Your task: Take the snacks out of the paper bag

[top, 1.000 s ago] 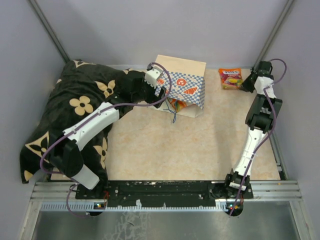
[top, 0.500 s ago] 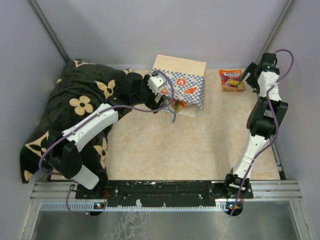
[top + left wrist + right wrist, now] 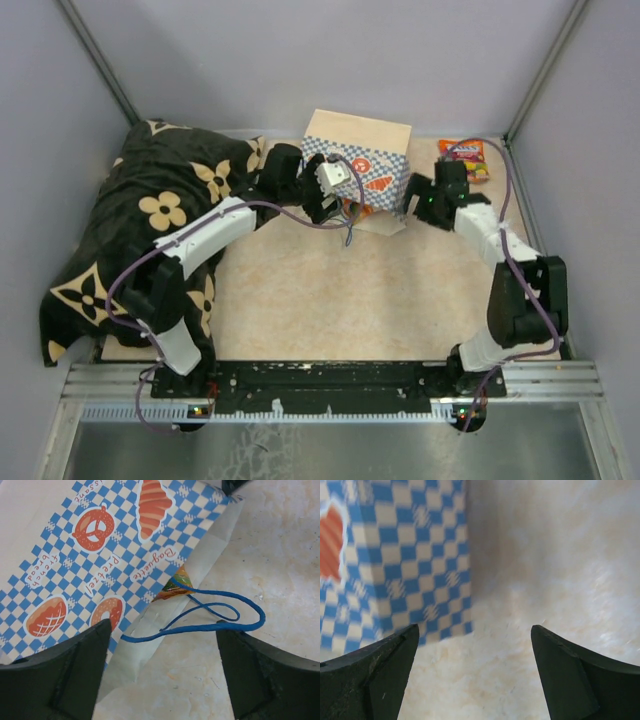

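Observation:
The paper bag (image 3: 362, 172) lies on its side at the back middle, its blue-white checkered band facing up. A colourful snack (image 3: 175, 586) peeks out of the bag's mouth, beside the blue cord handle (image 3: 215, 616). My left gripper (image 3: 325, 205) hovers open over that mouth with the blue cord handle between its fingers (image 3: 75, 675). My right gripper (image 3: 410, 203) is open and empty at the bag's right end, with the checkered side (image 3: 395, 555) just ahead of it. One orange snack packet (image 3: 467, 156) lies on the table at the back right.
A black flower-patterned cushion (image 3: 150, 220) fills the left side, under the left arm. Grey walls and metal posts close in the back and both sides. Beige table surface (image 3: 350, 300) stretches in front of the bag.
My right gripper opened, left the orange packet at the back right and swung left to the bag's right end. My left gripper shifted a little right, to the bag's mouth.

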Controlling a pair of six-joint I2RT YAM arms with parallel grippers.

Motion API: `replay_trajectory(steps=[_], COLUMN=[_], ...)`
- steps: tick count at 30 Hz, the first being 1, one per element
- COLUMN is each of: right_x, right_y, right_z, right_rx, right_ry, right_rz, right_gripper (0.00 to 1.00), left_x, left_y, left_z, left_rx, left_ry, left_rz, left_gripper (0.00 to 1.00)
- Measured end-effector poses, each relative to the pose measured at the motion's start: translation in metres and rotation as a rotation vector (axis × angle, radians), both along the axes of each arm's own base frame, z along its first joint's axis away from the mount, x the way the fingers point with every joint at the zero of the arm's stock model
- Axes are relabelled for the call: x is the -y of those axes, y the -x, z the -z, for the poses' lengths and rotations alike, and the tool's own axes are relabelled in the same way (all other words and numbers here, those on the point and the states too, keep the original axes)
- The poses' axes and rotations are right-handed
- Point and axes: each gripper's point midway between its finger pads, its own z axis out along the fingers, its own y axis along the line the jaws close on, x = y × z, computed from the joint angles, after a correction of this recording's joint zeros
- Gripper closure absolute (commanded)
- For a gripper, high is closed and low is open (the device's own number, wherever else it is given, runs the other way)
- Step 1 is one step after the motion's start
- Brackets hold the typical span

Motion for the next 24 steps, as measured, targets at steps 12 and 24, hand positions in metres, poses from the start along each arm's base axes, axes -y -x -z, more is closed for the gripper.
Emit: replay_trajectory(steps=[12, 24], right_x=[-0.062, -0.054], right_y=[0.111, 0.019], right_z=[0.023, 0.019], right_rx=[0.121, 0.136], right_ry=[-0.285, -0.279], right_rz=[0.082, 0.115], right_gripper=[0.28, 0.45], left_x=[0.035, 0.093], left_y=[-0.039, -0.018], left_z=[-0.03, -0.072], left_rx=[0.009, 0.012], left_ry=[0.061, 0.183], left_rz=[-0.016, -0.092], left_gripper=[1.0, 1.0])
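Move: The paper bag's blue cord handle loops up about 3 cm ahead and 2 cm right of the left hand, nearly at its height, already between its open fingers. The snack in the bag's mouth is some 6 cm ahead, 5 cm right and 16 cm below; the bag's middle 14 cm ahead, 3 cm right. From the right hand that snack lies about 4 cm ahead, 11 cm left and 9 cm below, the emptied-out packet 16 cm ahead, 11 cm right. The blue handle is pinched as the left hand eases forward and right and its fingers snap shut from wide open; keeping hold, the hand draws the handle up about 7 cm and some 9 cm to the right. Meanwhile the open right hand swings back about 11 cm and left, rounding to come forward again towards the snack in the bag's mouth, its fingers narrowing to roughly half open. ##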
